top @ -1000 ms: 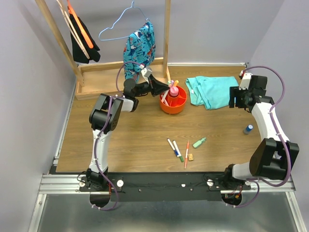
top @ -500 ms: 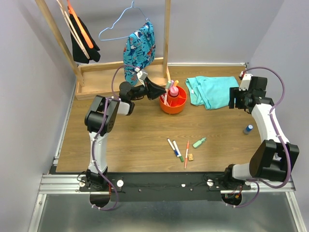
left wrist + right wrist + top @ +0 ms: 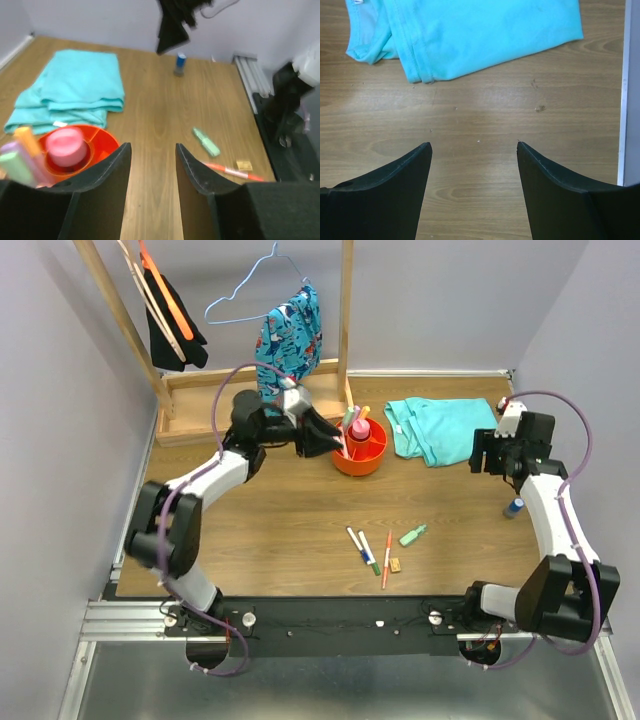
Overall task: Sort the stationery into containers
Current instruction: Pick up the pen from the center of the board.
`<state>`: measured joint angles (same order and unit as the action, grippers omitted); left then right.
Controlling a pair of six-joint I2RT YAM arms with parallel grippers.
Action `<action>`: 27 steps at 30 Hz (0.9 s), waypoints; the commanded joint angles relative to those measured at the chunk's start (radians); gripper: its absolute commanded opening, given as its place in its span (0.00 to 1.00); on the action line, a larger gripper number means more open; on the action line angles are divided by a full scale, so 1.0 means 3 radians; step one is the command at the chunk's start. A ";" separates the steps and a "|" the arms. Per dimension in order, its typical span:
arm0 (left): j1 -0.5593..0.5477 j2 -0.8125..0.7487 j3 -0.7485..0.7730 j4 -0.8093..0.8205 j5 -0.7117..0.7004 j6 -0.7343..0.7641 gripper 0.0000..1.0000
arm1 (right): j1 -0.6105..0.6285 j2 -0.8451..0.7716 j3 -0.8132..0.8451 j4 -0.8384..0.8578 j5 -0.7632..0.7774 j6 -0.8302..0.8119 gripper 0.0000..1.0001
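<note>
The orange-red bowl [image 3: 364,454] stands mid-table and holds a pink bottle [image 3: 358,428] and several highlighters [image 3: 352,416]. My left gripper [image 3: 333,442] sits at the bowl's left rim. In the left wrist view that gripper [image 3: 153,150] is open with only bare wood between its fingers, and the bowl [image 3: 102,142] is just to its left. Loose on the table lie thin pens [image 3: 356,540], an orange pen [image 3: 386,558], a green highlighter [image 3: 412,535] and a tan eraser [image 3: 396,564]. My right gripper [image 3: 483,454] is open and empty over wood beside the teal cloth; its wrist view shows the same right gripper [image 3: 474,147].
A folded teal cloth [image 3: 436,428] lies right of the bowl. A small blue-capped bottle [image 3: 514,507] stands near the right edge. A wooden rack base [image 3: 250,390] with hanging clothes runs along the back. Grey walls close both sides.
My left gripper has opened and drawn back slightly from the bowl, and the left arm's elbow has swung out to the left. The right arm has barely shifted.
</note>
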<state>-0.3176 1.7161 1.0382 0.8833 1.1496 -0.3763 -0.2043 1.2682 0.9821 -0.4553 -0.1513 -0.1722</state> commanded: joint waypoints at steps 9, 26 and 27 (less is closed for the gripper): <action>-0.1022 -0.0183 0.0563 -0.5802 -0.0707 0.5283 0.49 | -0.0014 -0.0693 -0.0589 -0.0006 -0.0242 -0.0075 0.77; -0.1902 0.0518 0.0942 -0.5429 -0.1464 0.4911 0.51 | -0.0014 -0.0940 -0.0758 -0.0022 -0.0380 -0.0239 0.77; -0.1917 0.0533 0.0957 -0.5424 -0.1464 0.4895 0.50 | -0.0014 -0.0924 -0.0768 -0.0006 -0.0385 -0.0244 0.77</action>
<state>-0.8738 1.8420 1.2884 -0.7597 0.7601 1.1229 -0.2043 0.9936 0.7746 -0.4644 -0.2352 -0.2260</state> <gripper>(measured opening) 0.508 0.768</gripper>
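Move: The left hand is empty, and the blue-capped marker lies about 19 cm back from it, 8 cm to its right and some 23 cm below. The green-capped marker lies beside it, roughly 3 cm farther right and 2 cm nearer the base; the red pen is about 7 cm right and 4 cm back of the blue-capped marker. The red container stands about 4 cm ahead of the left hand and 8 cm right. From the right hand, the blue-capped marker is some 19 cm back and 31 cm left. Back from beside the red container, then steeply down, the left hand travels about 18 cm back and 19 cm down towards the blue-capped marker, easing a little right as it slows just above the table. Its wrist turns some 65 degrees, swinging the fingers from level and rightward to a slant down, right and back; they stay half open. The open right hand draws back about 5 cm. ##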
